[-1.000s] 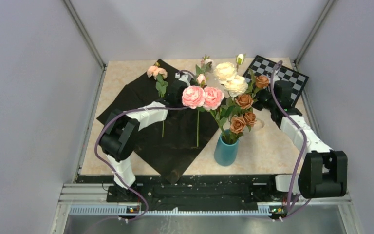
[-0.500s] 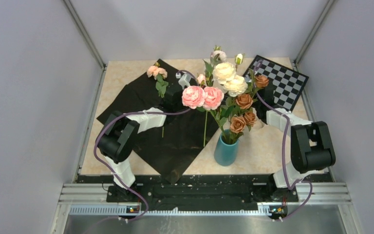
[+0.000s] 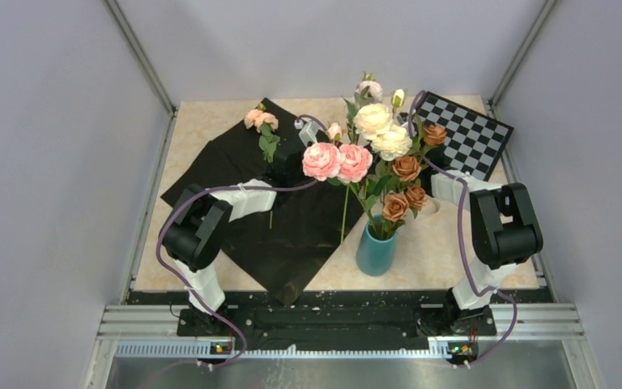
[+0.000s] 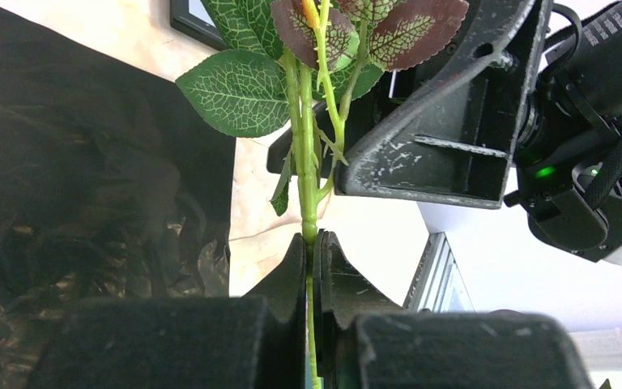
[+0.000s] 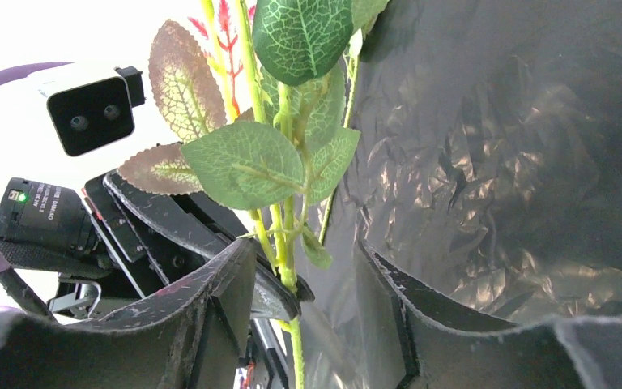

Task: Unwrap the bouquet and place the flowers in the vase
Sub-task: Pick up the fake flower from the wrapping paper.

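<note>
The teal vase (image 3: 377,253) stands at the front middle, holding pink (image 3: 338,160), cream (image 3: 381,130) and orange roses (image 3: 406,168). My left gripper (image 4: 313,237) is shut on the green stem (image 4: 308,178) of one flower held upright behind the pink roses. Its bud (image 3: 368,87) tops the bunch and its stem end (image 3: 344,219) hangs over the black paper. My right gripper (image 5: 304,247) stands open around the same stem (image 5: 285,243), just above the left gripper's fingers (image 5: 271,288), with neither pad touching. A peach rose (image 3: 260,119) lies on the bouquet's black paper (image 3: 291,239).
The black paper is spread flat over the left half of the table. A black-and-white checkerboard (image 3: 468,138) lies at the back right. My right arm's elbow (image 3: 502,223) is folded high to the right of the vase. Grey walls close in on both sides.
My right arm has swung in from the right and folded up, bringing its narrowing jaws round the stem. My left gripper has raised the flower, so the bud sits higher.
</note>
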Robot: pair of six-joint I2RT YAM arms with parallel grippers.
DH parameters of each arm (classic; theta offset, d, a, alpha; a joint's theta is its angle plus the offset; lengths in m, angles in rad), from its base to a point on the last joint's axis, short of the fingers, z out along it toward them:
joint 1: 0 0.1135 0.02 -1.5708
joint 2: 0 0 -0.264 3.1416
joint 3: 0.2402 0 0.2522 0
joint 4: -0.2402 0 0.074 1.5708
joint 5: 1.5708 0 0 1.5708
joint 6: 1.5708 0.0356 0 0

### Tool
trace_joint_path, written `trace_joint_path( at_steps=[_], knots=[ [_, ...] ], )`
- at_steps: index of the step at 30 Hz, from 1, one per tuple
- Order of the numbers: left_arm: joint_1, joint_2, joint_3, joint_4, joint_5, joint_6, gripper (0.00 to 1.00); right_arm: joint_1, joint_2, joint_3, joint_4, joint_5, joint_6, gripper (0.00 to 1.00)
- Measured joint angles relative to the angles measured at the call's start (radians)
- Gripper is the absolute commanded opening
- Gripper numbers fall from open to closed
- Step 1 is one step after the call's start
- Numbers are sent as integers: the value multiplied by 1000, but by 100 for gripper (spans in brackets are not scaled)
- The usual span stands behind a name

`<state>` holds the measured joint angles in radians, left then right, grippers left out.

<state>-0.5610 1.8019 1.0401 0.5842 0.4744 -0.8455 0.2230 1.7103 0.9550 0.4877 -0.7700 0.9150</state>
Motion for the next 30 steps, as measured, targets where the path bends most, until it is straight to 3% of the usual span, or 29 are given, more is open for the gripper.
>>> trace_joint_path(
  at_steps=[11,17,21,24,30],
  knots=[
    [-5,5,0,-1,13,-2,0,18,47,30,28,-26,37,31],
    [-5,7,0,-1,16,0,0,18,47,40,26,-34,47,7],
    [-4,7,2,-6,13,10,0,18,48,43,21,-31,46,0],
    [-4,7,6,-16,10,22,15,18,48,43,20,-26,45,0],
    [-5,7,13,-56,-5,76,75,18,28,42,-15,25,9,0]
  ],
)
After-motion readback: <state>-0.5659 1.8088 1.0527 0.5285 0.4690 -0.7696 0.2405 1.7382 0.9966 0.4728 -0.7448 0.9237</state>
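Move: Between the right hand's half-open fingers runs the fake flower's stem, its middle of reach about 2 cm to that hand's left, level in height and depth. The left hand already pinches this stem at its own hand point. From the right hand, the vase stands some 23 cm back, 3 cm to the right and 9 cm lower; the peach flower on the wrapping paper lies about 3 cm ahead, 28 cm left and 17 cm down. Easing roughly 1.5 cm to its left, the right hand shuts its fingers and pinches the stem just on the leafy side of the left hand's grip, then starts to drift forward and back to the right. The left hand keeps its hold almost still until the right has closed, then opens about halfway and sinks about 1 cm, letting go of the stem. ##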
